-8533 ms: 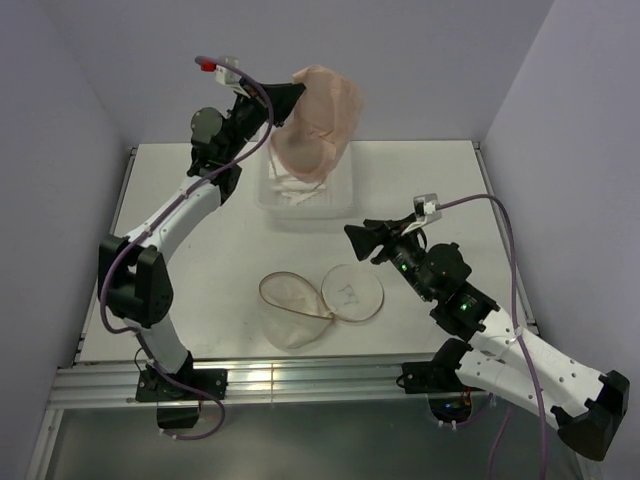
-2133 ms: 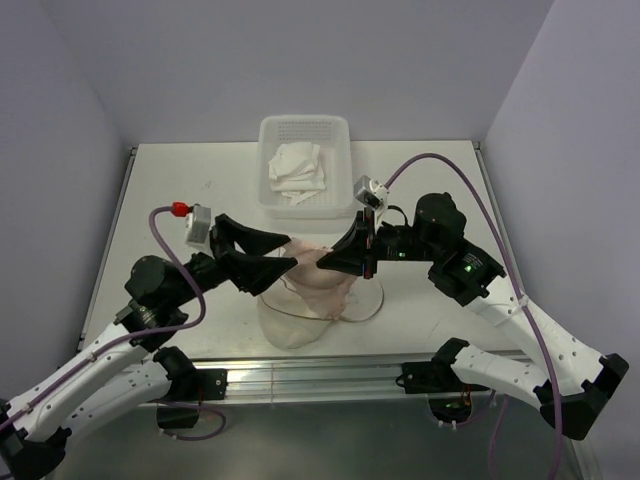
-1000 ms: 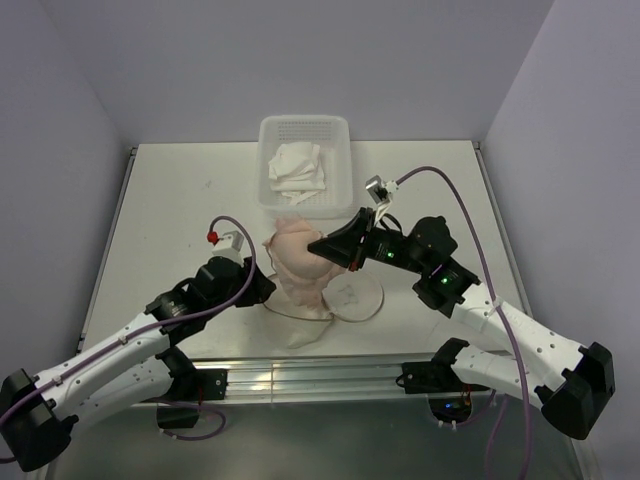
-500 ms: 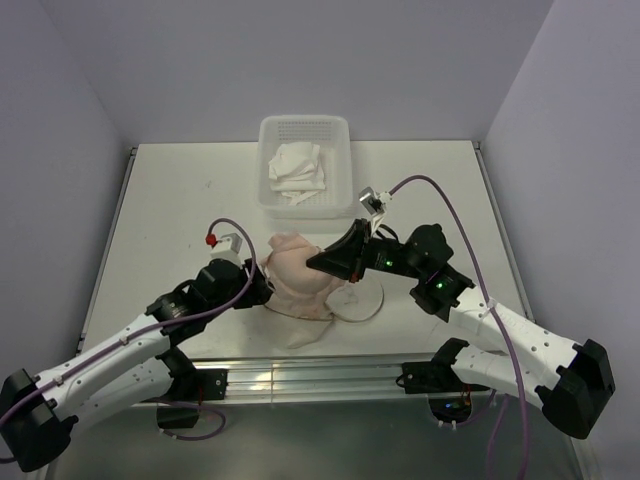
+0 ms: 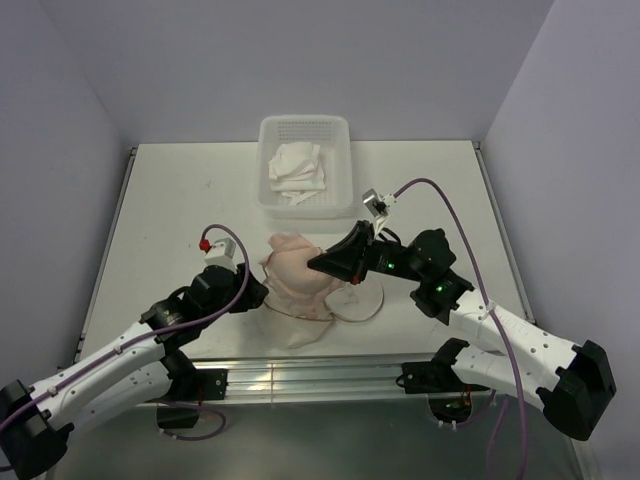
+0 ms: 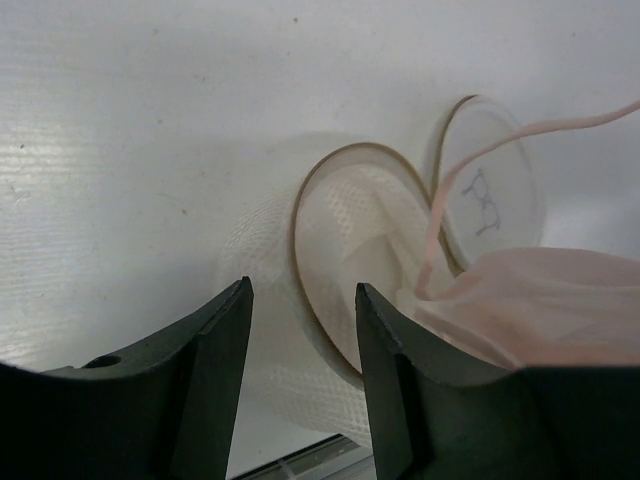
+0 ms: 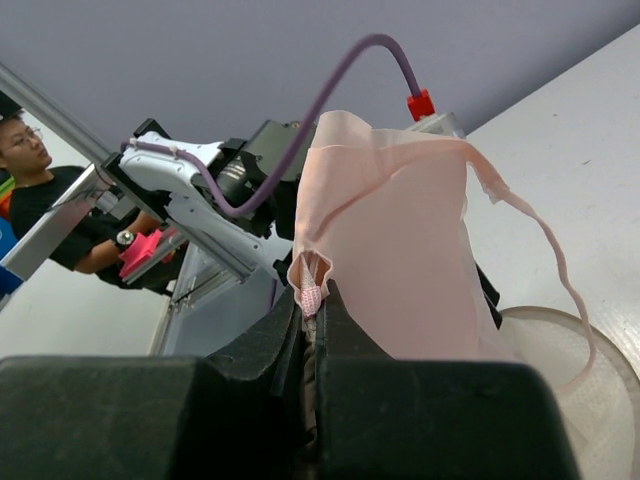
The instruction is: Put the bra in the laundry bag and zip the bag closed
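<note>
The bra (image 5: 293,268) is a peach-pink soft garment with thin straps. My right gripper (image 5: 316,264) is shut on a fold of its edge (image 7: 312,296) and holds it hanging over the laundry bag. The laundry bag (image 5: 296,328) is a white mesh cylinder with a tan wire rim (image 6: 300,225), lying on its side on the table. Its round lid (image 5: 362,299), with a dark printed mark, lies open beside it. My left gripper (image 6: 302,290) is open and empty, low at the bag's left side (image 5: 256,291), its jaws on either side of the rim. The bra (image 6: 545,300) hangs at the right of that view.
A white perforated plastic basket (image 5: 305,125) with white cloths (image 5: 298,168) stands at the back centre. The table (image 5: 180,200) is white with walls on the left, right and back. A metal rail runs along the near edge.
The bra went from the left gripper, high over the basket, to the right gripper over the bag. In the last second the left arm drew back slightly left; the bra sank a little.
</note>
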`<action>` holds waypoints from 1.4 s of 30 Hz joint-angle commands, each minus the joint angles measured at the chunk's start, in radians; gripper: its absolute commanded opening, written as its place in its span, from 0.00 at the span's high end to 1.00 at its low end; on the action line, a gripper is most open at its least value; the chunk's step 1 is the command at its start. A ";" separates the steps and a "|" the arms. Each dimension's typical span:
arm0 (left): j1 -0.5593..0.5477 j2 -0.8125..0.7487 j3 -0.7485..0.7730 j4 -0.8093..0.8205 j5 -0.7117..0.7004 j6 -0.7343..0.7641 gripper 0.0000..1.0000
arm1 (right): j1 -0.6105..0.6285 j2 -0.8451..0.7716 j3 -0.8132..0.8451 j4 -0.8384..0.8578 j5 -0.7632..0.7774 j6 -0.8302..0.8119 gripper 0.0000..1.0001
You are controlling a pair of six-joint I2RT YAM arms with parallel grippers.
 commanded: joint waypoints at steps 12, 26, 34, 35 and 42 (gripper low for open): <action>-0.001 0.025 -0.043 0.205 0.028 -0.008 0.72 | 0.006 -0.007 -0.058 0.133 -0.011 0.044 1.00; -0.001 0.051 -0.048 0.217 0.014 -0.003 0.85 | 0.006 -0.024 -0.093 0.125 0.002 0.039 1.00; 0.000 0.033 -0.034 0.254 0.024 0.026 1.00 | 0.004 -0.026 -0.120 0.111 0.011 0.025 1.00; -0.001 0.024 -0.036 0.259 0.027 0.026 1.00 | 0.006 -0.018 -0.118 0.102 0.008 0.010 1.00; -0.001 -0.093 -0.057 0.266 0.027 0.025 1.00 | 0.003 0.019 -0.115 -0.050 0.068 -0.122 1.00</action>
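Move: The left hand, still open, is almost at the laundry bag's rim: the nearest stretch is about 1 cm ahead, 2 cm to its right and 1 cm lower. The bag's round flap lies some 20 cm right of that hand, 2 cm back and 6 cm lower. The hanging bra's middle is about 7 cm right, 3 cm ahead and 9 cm above it. From the right hand, which holds the bra, the bag's mouth is roughly 3 cm forward, 2 cm left and 23 cm below. Easing about 2 cm to the right and slightly forward, the left hand shuts its fingers on the laundry bag's rim, then lifts it some 4 cm, fingertips tilting up. The right hand keeps its pinch on the bra's edge and lowers it about 5 cm, almost straight down towards the bag's mouth. ##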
